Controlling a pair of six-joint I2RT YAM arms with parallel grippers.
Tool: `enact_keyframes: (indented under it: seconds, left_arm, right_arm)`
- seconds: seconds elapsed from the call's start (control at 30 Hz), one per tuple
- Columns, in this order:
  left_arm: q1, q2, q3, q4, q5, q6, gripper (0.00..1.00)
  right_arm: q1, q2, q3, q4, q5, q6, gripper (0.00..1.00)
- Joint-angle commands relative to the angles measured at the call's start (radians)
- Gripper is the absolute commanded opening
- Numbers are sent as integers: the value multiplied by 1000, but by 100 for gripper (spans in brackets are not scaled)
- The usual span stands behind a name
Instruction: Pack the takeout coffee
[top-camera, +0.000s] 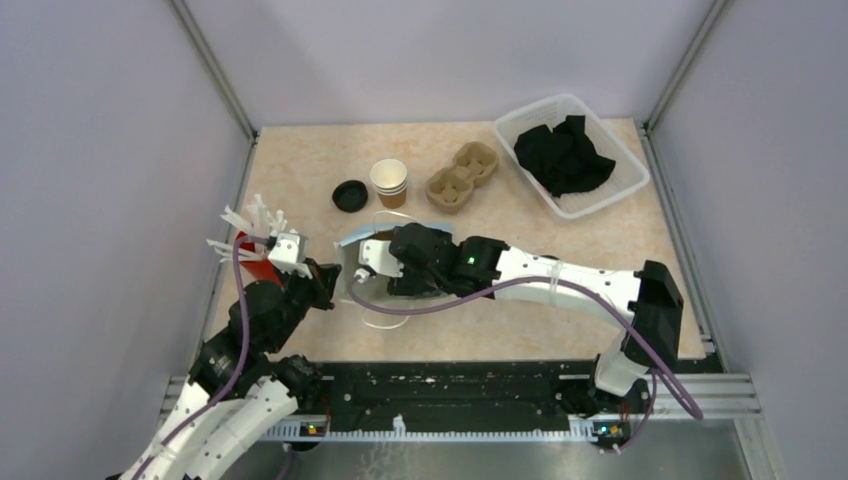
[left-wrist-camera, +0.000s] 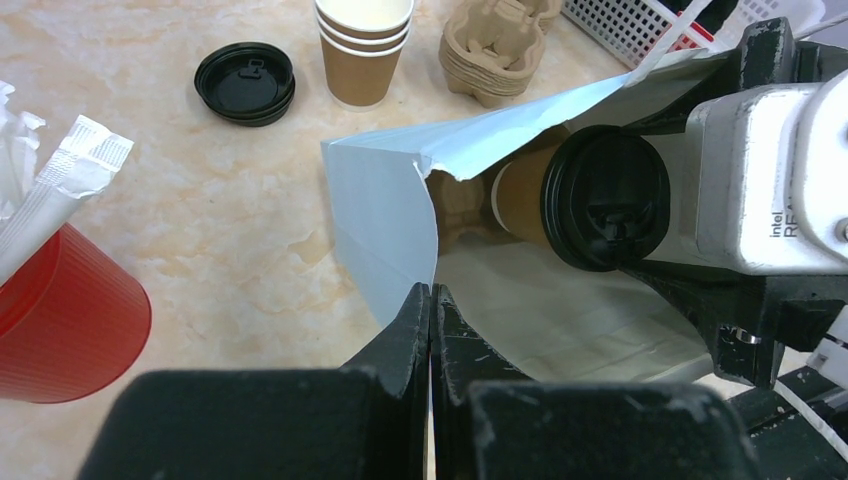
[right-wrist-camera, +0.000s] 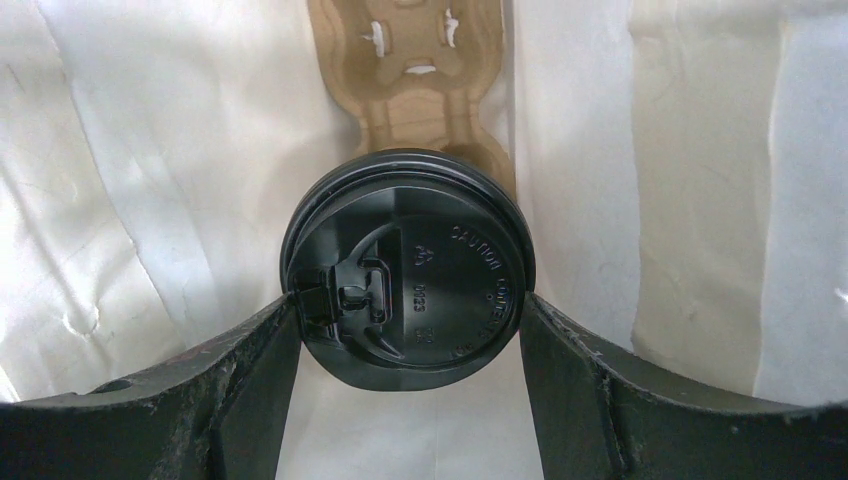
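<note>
A white paper bag (left-wrist-camera: 385, 215) stands upright with its mouth open upward. My left gripper (left-wrist-camera: 430, 300) is shut on the bag's near rim. A kraft-brown cup of takeout coffee (left-wrist-camera: 520, 190) with a black lid (right-wrist-camera: 410, 265) sits in the bag's mouth, and my right gripper (right-wrist-camera: 410, 310) is shut on it at the lid's sides. Deeper in the bag lies a brown cardboard carrier (right-wrist-camera: 420, 70). A stack of open kraft cups (top-camera: 389, 182) stands behind the bag, with a loose black lid (top-camera: 350, 195) to its left.
A red cup of white wrapped sticks (top-camera: 255, 255) stands right beside my left gripper. Stacked cardboard carriers (top-camera: 463, 176) lie right of the open cups. A white mesh basket (top-camera: 625, 190) with black cloth sits at the back right.
</note>
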Motion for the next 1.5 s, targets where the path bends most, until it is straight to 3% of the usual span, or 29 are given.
enact_keyframes:
  seconds: [0.0, 0.3, 0.5, 0.77, 1.47]
  left_arm:
    - [1, 10, -11, 42, 2, 22, 0]
    - [2, 79, -15, 65, 30, 54, 0]
    - [0, 65, -26, 70, 50, 59, 0]
    - [1, 71, -26, 74, 71, 67, 0]
    - [0, 71, 1, 86, 81, 91, 0]
  right_arm:
    - [-11, 3, -2, 63, -62, -23, 37]
    - [-33, 61, 64, -5, -3, -33, 37]
    - [-56, 13, 10, 78, 61, -59, 37]
    - [-90, 27, -17, 160, 14, -94, 37]
    - [-135, 99, 56, 154, -126, -185, 41]
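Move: The coffee carrier in the upright bag, where my right hand is taking the lidded cup, lies some 6 cm ahead of that hand, 5 cm to its left and 9 cm lower. Outside the bag, the stacked cups stand about 22 cm ahead and 5 cm left of the right hand, the spare carriers 23 cm ahead and 12 cm right, both roughly 9 cm below. From my left hand, at the bag's left rim, the coffee carrier is about 12 cm ahead, 10 cm right and 15 cm below. Keeping the lidded cup gripped by its lid inside the bag, I first sink my right hand about 2 cm, easing slightly left, then carry it some 5 cm forward towards the coffee carrier, tipping the fingers up a few degrees. My left hand, still shut on the bag's left rim, goes along about 1.5 cm to the right and 1 cm down. ##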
